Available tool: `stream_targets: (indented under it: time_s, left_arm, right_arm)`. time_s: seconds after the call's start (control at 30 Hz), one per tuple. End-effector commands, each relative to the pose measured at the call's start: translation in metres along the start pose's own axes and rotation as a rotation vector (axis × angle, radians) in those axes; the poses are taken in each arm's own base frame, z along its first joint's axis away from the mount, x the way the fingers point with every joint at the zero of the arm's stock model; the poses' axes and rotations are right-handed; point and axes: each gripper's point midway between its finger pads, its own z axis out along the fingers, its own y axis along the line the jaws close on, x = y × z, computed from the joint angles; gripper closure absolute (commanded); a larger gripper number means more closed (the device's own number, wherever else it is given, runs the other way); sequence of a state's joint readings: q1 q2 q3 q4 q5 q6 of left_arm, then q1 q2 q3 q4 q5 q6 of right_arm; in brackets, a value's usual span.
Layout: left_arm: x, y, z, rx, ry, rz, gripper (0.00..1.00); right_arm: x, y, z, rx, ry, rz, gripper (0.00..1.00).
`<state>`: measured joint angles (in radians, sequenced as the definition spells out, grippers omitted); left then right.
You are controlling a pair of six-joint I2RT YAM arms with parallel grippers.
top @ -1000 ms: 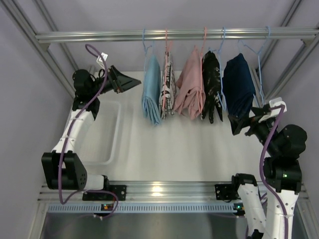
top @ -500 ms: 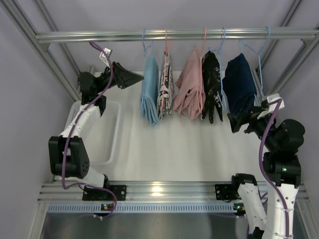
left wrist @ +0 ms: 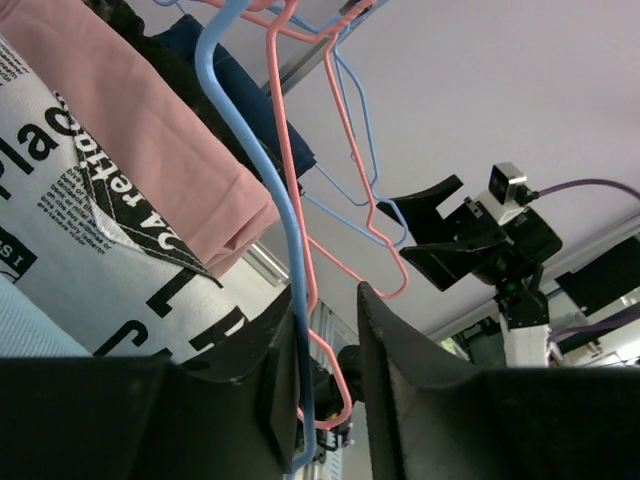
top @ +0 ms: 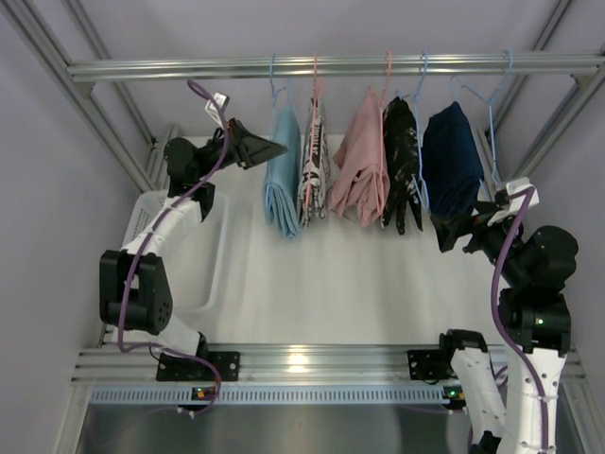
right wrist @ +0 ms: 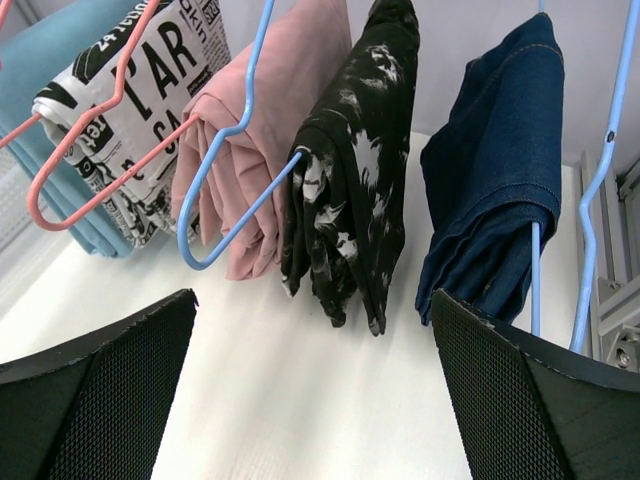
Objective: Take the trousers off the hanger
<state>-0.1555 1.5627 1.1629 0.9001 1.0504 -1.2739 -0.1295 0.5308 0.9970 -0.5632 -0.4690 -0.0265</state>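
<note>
Three pairs of trousers hang folded on wire hangers from the rail [top: 189,68]: light blue [top: 284,180], newsprint-patterned [top: 317,175] and dusty pink [top: 359,165]. My left gripper [top: 276,148] is up beside the light blue pair. In the left wrist view the blue hanger wire [left wrist: 290,230] runs between my left gripper's [left wrist: 328,300] fingers, against the left one, with a gap to the right one. A pink hanger [left wrist: 300,170] runs just behind it. My right gripper [right wrist: 312,300] stands wide open and empty, low below the navy garment [right wrist: 495,170].
A black patterned garment [top: 402,165] and the navy one [top: 452,170] hang to the right on blue hangers. A white bin [top: 213,255] sits on the table at the left. Frame posts slant down both sides.
My left gripper has moved right and up to the light blue trousers' hanger, and its jaws have narrowed round the blue wire. The right arm has barely shifted.
</note>
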Motion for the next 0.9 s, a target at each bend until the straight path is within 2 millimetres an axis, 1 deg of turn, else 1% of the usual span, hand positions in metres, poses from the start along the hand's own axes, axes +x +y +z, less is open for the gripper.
stream_targets:
  time_s: [0.0, 0.03, 0.07, 0.13, 0.17, 0.23, 0.33, 0.5, 0.53, 0.6, 0.7, 0.73, 0.77, 0.8, 0.83, 0.87]
  left_arm:
    - [-0.021, -0.036, 0.002, 0.103, -0.075, 0.03, 0.7]
    - [-0.023, -0.04, 0.002, 0.114, -0.079, 0.022, 0.75]
    - [-0.025, -0.045, 0.003, 0.127, -0.082, 0.021, 0.88]
    - [-0.029, -0.049, 0.003, 0.135, -0.09, 0.008, 0.98]
    - [-0.03, -0.052, 0.004, 0.139, -0.095, 0.011, 1.0]
    - [-0.034, -0.059, 0.004, 0.147, -0.108, 0.005, 1.0]
    - [-0.041, -0.078, 0.003, 0.187, -0.124, 0.027, 1.0]
    - [-0.057, -0.116, 0.004, 0.219, -0.157, 0.135, 1.0]
    - [-0.059, -0.118, 0.004, 0.213, -0.164, 0.177, 1.0]
    - [-0.063, -0.133, 0.004, 0.212, -0.171, 0.221, 1.0]
    - [-0.065, -0.143, 0.003, 0.197, -0.185, 0.271, 1.0]
    - [-0.065, -0.146, 0.002, 0.196, -0.187, 0.3, 1.0]
    - [-0.062, -0.145, 0.001, 0.191, -0.184, 0.303, 1.0]
    - [-0.059, -0.151, -0.001, 0.187, -0.181, 0.315, 1.0]
    - [-0.056, -0.153, -0.003, 0.183, -0.181, 0.341, 1.0]
    - [-0.052, -0.149, -0.005, 0.168, -0.178, 0.343, 1.0]
  right_arm:
    - [-0.012, 0.0, -0.002, -0.003, -0.04, -0.035, 0.0]
    - [-0.012, 0.001, -0.002, -0.006, -0.041, -0.035, 0.0]
    - [-0.013, 0.001, -0.002, -0.007, -0.042, -0.032, 0.0]
    - [-0.014, 0.002, -0.002, -0.013, -0.046, -0.033, 0.0]
    - [-0.015, 0.002, -0.002, -0.013, -0.05, -0.032, 0.01]
    - [-0.017, 0.004, -0.003, -0.021, -0.054, -0.036, 0.0]
    - [-0.019, 0.006, -0.004, -0.031, -0.059, -0.039, 0.0]
    - [-0.022, 0.008, -0.004, -0.042, -0.065, -0.035, 0.0]
    - [-0.024, 0.008, -0.004, -0.044, -0.068, -0.034, 0.01]
    - [-0.026, 0.009, -0.003, -0.05, -0.073, -0.029, 0.0]
    - [-0.031, 0.013, -0.003, -0.067, -0.09, -0.03, 0.0]
    - [-0.036, 0.013, -0.004, -0.07, -0.107, -0.04, 0.01]
    - [-0.039, 0.017, -0.004, -0.084, -0.112, -0.002, 0.0]
    - [-0.041, 0.019, -0.004, -0.094, -0.118, 0.006, 0.01]
    - [-0.048, 0.022, -0.006, -0.104, -0.133, 0.008, 0.0]
    - [-0.053, 0.026, -0.005, -0.126, -0.143, 0.031, 0.01]
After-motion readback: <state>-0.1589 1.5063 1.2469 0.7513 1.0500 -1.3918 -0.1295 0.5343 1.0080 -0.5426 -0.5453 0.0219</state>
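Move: The light-blue hanger's near wire is already between the left fingers, within about 1 cm of the hand point. Its light-blue trousers hang some 8 cm ahead, 3 cm to the right and 10 cm below. The white printed trousers are 8 cm ahead, 9 cm right and 10 cm below; the pink trousers are 8 cm ahead, 20 cm right and 10 cm below. From the right hand, that wire is about 14 cm ahead, 43 cm left and 4 cm above. Upward, once its partly closed fingers have shut and pinched the near wire of the light-blue hanger, the left hand lifts the hanger by about 4 cm, easing back towards the robot by 1.5 cm. The wrist rolls slightly, some 8 degrees, early in the lift, and the fingers keep their pinch on the wire. ##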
